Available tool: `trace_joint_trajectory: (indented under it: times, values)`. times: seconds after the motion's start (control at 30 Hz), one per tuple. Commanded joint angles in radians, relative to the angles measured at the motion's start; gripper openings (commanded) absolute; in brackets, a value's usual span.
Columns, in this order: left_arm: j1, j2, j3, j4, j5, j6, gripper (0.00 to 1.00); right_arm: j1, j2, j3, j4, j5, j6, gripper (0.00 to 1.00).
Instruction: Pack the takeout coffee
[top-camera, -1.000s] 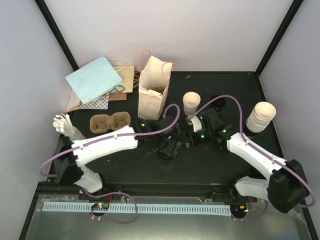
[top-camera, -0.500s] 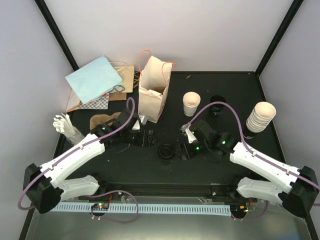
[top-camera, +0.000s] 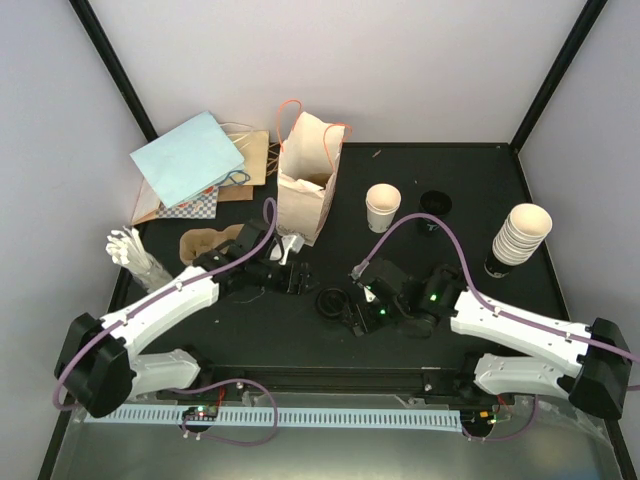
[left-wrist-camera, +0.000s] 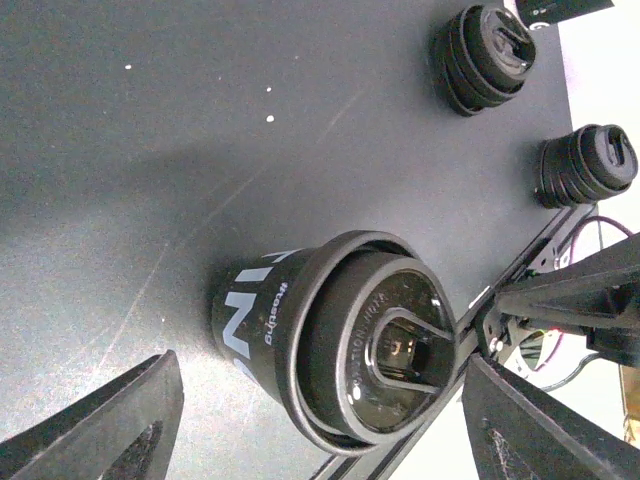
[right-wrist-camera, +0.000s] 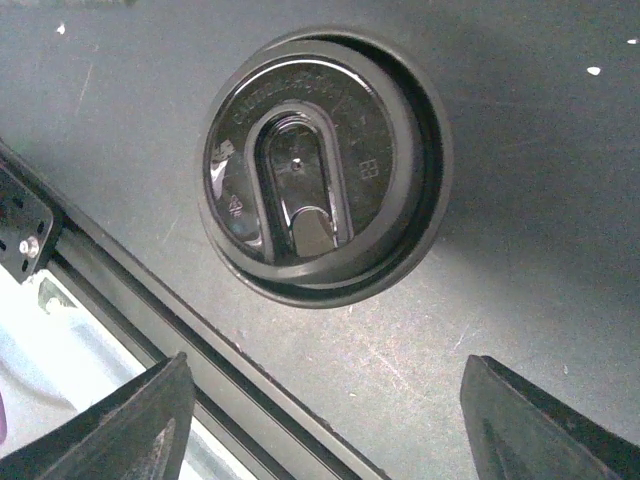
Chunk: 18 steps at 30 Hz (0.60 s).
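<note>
A takeout coffee cup (top-camera: 332, 302) stands upright near the table's front edge, black-walled with white lettering and a black lid (right-wrist-camera: 320, 165). My left gripper (top-camera: 298, 276) hangs just left of it, open. The cup (left-wrist-camera: 340, 340) shows between and beyond its fingers (left-wrist-camera: 110, 420), untouched. My right gripper (top-camera: 358, 314) sits close on the cup's right, open and holding nothing. In the right wrist view the lid lies ahead of the fingers (right-wrist-camera: 560, 420). A cream cup without a lid (top-camera: 382, 205) stands further back.
A printed paper bag (top-camera: 305, 180) stands open behind the left gripper. The brown pulp tray (top-camera: 200, 243) is half hidden by the left arm. Stacked cream cups (top-camera: 520, 235) and black lids (top-camera: 435, 201) sit at the right. The front rail (right-wrist-camera: 120, 300) runs close by.
The left arm has pulled back to the left, away from the lidded cup. The right gripper has moved down and left, closer to the cup.
</note>
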Motion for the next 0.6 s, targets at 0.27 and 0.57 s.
trace_joint_trajectory:
  times: [0.27,0.57]
  values:
    - [0.009,0.079,-0.061,0.200,0.102,-0.009,0.61,0.008,0.054,0.003,0.038,0.076,0.037,0.53]
    - [0.010,0.090,-0.084,0.257,0.130,-0.024,0.61,0.006,0.092,-0.005,0.070,0.114,0.069,0.33]
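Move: The lidded black coffee cup stands between the hands: about 6 cm right of the left hand, 5 cm back and 9 cm below it, and about 6 cm left of the right hand, 4 cm ahead and 8 cm below. The paper bag is some 17 cm straight ahead of the left hand, the brown cup tray roughly 9 cm ahead and 21 cm to its left. From the right hand, the white cups stand about 27 cm ahead and 6 cm right. The black coffee cup's lid is closed in on from both sides. The left hand sinks about 2 cm while easing to the right, its fingers narrowing partway; the right hand sinks as much and edges forward, its fingers drawing in from wide open to about a third open. Neither plainly touches the lid. ##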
